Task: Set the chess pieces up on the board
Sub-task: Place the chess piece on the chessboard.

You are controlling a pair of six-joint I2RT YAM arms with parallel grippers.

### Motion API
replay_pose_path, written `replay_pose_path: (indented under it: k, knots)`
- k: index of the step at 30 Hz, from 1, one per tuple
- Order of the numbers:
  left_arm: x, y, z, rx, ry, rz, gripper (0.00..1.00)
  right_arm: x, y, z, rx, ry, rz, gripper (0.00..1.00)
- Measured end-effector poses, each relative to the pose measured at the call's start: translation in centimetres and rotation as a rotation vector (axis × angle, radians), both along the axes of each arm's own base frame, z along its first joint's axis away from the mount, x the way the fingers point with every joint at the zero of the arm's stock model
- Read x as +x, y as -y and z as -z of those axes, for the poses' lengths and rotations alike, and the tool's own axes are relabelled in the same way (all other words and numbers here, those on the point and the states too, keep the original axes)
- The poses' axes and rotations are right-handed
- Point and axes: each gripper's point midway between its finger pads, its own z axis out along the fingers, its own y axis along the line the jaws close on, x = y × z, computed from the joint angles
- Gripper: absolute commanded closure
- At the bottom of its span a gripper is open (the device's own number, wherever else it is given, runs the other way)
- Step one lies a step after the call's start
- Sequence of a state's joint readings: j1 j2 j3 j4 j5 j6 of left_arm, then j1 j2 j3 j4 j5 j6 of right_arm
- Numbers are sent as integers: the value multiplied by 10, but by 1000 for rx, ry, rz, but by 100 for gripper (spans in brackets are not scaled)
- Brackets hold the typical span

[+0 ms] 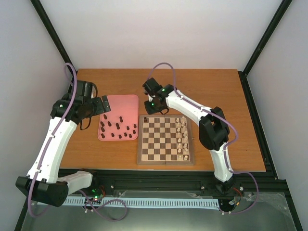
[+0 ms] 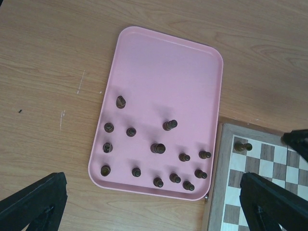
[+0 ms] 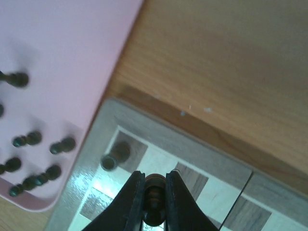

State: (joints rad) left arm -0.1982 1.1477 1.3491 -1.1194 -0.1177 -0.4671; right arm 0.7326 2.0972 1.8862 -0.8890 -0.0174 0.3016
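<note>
The wooden checkered board (image 1: pixel 166 160) lies at the table's middle. One dark brown chess piece (image 1: pixel 146 118) stands on its far left corner square, also visible in the left wrist view (image 2: pixel 242 146) and the right wrist view (image 3: pixel 114 156). My right gripper (image 3: pixel 154 192) is shut on another dark chess piece (image 3: pixel 154 185), held just above the squares beside that corner. In the top view the right gripper (image 1: pixel 155 109) hangs over the board's far edge. Several dark pieces (image 2: pixel 158 148) stand or lie on the pink tray (image 2: pixel 163 72). My left gripper (image 2: pixel 154 211) is open above the tray's far left corner.
Cream-white pieces (image 1: pixel 182 139) line the board's right columns. The pink tray (image 1: pixel 120 103) lies right against the board's left border (image 2: pixel 219 168). Bare wooden table (image 1: pixel 216 96) lies to the right of and behind the board. Black frame posts stand at the back corners.
</note>
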Motion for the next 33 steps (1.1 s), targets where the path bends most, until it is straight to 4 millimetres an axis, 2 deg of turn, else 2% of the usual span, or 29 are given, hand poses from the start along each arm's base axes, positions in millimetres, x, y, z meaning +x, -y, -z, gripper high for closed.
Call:
replay_pose_path:
  k: [4, 24, 33]
  knots:
    - [2, 2, 3, -4, -9, 4, 0, -13, 9, 26, -48, -51, -2, 94]
    - [6, 4, 5, -10, -7, 9, 0, -21, 4, 42, -36, -76, -14, 94]
    - [6, 4, 5, -10, -8, 9, 0, -22, 4, 57, -56, -98, -12, 94]
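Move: My right hand holds a dark chess piece, seemingly a pawn. Its place is the light square in the board's far row: about 3 cm back, level sideways, some 10 cm below. The dark rook stands in the corner 3 cm left of that square; the pink tray's middle is 16 cm to its left, and the nearest white piece 13 cm to its right. From my left hand the square lies roughly 7 cm ahead, 25 cm right, 24 cm below. I lower my right hand between 5 and 6 cm towards the light square just right of the dark rook, drawing back about 2 cm as I sink. I go down quickly at first, then creep with small pauses and sink faster again at the end. My fingers keep their pinch on the dark piece, tipping only some 5 degrees nearer to plumb. ##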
